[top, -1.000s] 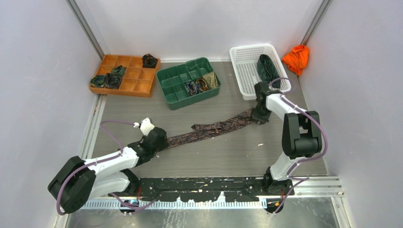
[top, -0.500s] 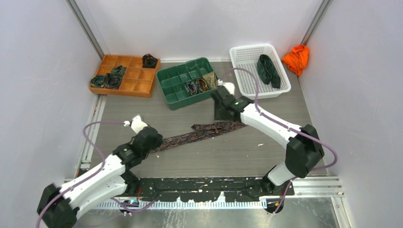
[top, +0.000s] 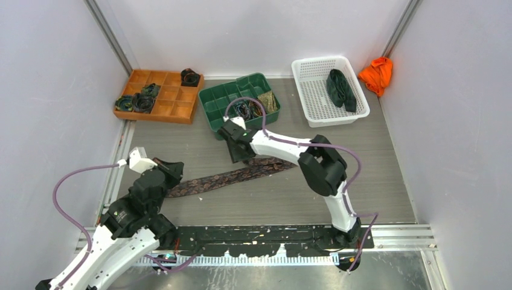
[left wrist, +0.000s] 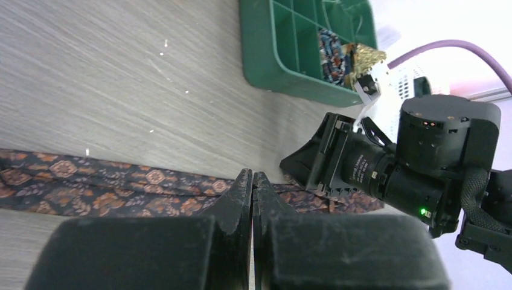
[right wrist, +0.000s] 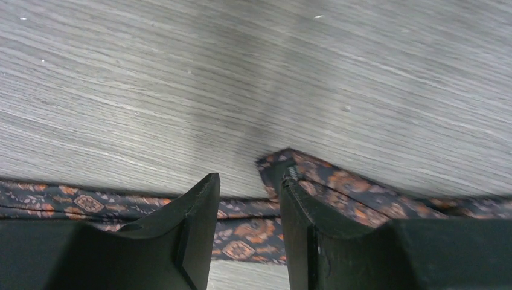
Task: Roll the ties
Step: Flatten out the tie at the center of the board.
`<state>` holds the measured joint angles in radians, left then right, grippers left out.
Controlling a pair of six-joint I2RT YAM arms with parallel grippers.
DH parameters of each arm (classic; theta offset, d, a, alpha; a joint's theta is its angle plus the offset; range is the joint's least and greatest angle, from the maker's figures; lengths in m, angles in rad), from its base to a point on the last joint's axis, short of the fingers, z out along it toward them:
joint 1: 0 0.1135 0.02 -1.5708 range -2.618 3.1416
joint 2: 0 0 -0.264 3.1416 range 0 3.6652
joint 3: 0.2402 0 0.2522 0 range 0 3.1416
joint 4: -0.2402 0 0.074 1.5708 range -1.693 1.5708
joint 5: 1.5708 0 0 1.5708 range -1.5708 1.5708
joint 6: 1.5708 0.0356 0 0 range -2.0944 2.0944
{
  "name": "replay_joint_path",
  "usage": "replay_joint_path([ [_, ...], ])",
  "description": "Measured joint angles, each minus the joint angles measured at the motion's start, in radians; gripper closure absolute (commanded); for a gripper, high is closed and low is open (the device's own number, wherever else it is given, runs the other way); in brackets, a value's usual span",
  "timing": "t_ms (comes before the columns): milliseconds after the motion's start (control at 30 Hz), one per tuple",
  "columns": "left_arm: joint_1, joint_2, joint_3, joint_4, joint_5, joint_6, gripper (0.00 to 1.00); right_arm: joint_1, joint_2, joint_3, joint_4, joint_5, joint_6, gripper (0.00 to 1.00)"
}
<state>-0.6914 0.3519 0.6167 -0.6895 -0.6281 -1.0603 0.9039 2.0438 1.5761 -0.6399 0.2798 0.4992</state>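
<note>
A dark brown tie (top: 211,180) with an orange pattern lies stretched across the table, its right part folded back on itself. My right gripper (top: 240,156) stands open low over that fold. In the right wrist view the right gripper (right wrist: 249,176) has the tie (right wrist: 253,232) under the gap, and the folded tip touches the right finger (right wrist: 302,211). My left gripper (top: 171,170) hovers near the tie's left end. In the left wrist view the left gripper (left wrist: 252,175) is shut, nothing visibly pinched, with the tie (left wrist: 90,187) on the table below.
An orange tray (top: 172,104) at the back left holds several rolled ties (top: 137,103). A green tray (top: 218,113) behind the right gripper holds more coils (top: 253,107). A white basket (top: 311,90) holds a dark green tie (top: 340,89). An orange cloth (top: 376,74) lies at the back right.
My right arm swung from beside the basket leftward to the tie's middle and its jaws opened. My left arm drew back to the left. The tie stayed in place, its fold unchanged.
</note>
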Motion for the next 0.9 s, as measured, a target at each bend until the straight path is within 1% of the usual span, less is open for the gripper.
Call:
replay_joint_path([
  [133,0.000,-0.006,0.000,-0.052,-0.006,-0.001,1.00,0.022,0.070,0.031,-0.006,-0.004,0.007,0.54],
  [300,0.000,-0.037,0.000,-0.084,-0.023,-0.001,1.00,0.017,0.082,0.023,-0.027,0.026,0.024,0.59],
  [433,0.000,-0.045,0.000,-0.093,-0.032,-0.001,1.00,0.012,0.082,0.021,-0.041,0.058,0.035,0.71],
  [500,0.000,-0.045,0.000,-0.094,-0.034,-0.001,1.00,0.007,0.084,0.021,-0.042,0.064,0.044,0.74],
  [667,0.000,-0.045,0.000,-0.094,-0.034,-0.001,1.00,-0.012,0.086,0.021,-0.037,0.053,0.056,0.86],
  [767,0.000,-0.045,-0.001,-0.094,-0.034,-0.001,1.00,-0.032,0.086,0.017,-0.022,0.039,0.055,0.98],
  [900,0.000,-0.043,-0.006,-0.094,-0.033,-0.001,1.00,-0.048,0.074,-0.005,0.009,0.035,0.055,0.99],
])
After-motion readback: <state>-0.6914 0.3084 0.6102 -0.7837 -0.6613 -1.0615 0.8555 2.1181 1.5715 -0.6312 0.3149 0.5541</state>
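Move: The tie's loose pointed tip, the end with the small label, lies some 4 cm below my half-open right fingers, about 2 cm to their right and 1 cm ahead. The tie's long strip runs about 5 cm back from my right hand point, equally low, and the green bin's middle stands roughly 21 cm straight ahead, about level in height. From my left hand the tip is some 12 cm ahead, 21 cm to the right and 19 cm below. I drop my right hand about 3 cm to the board beside the tie's tip, then slide it low to the right and forward, some 3 cm, while the fingers close from half open to shut and pinch the tip's edge; the wrist turns slightly clockwise. My left hand, shut and empty, eases about 2 cm left and back, clear of the tie. ##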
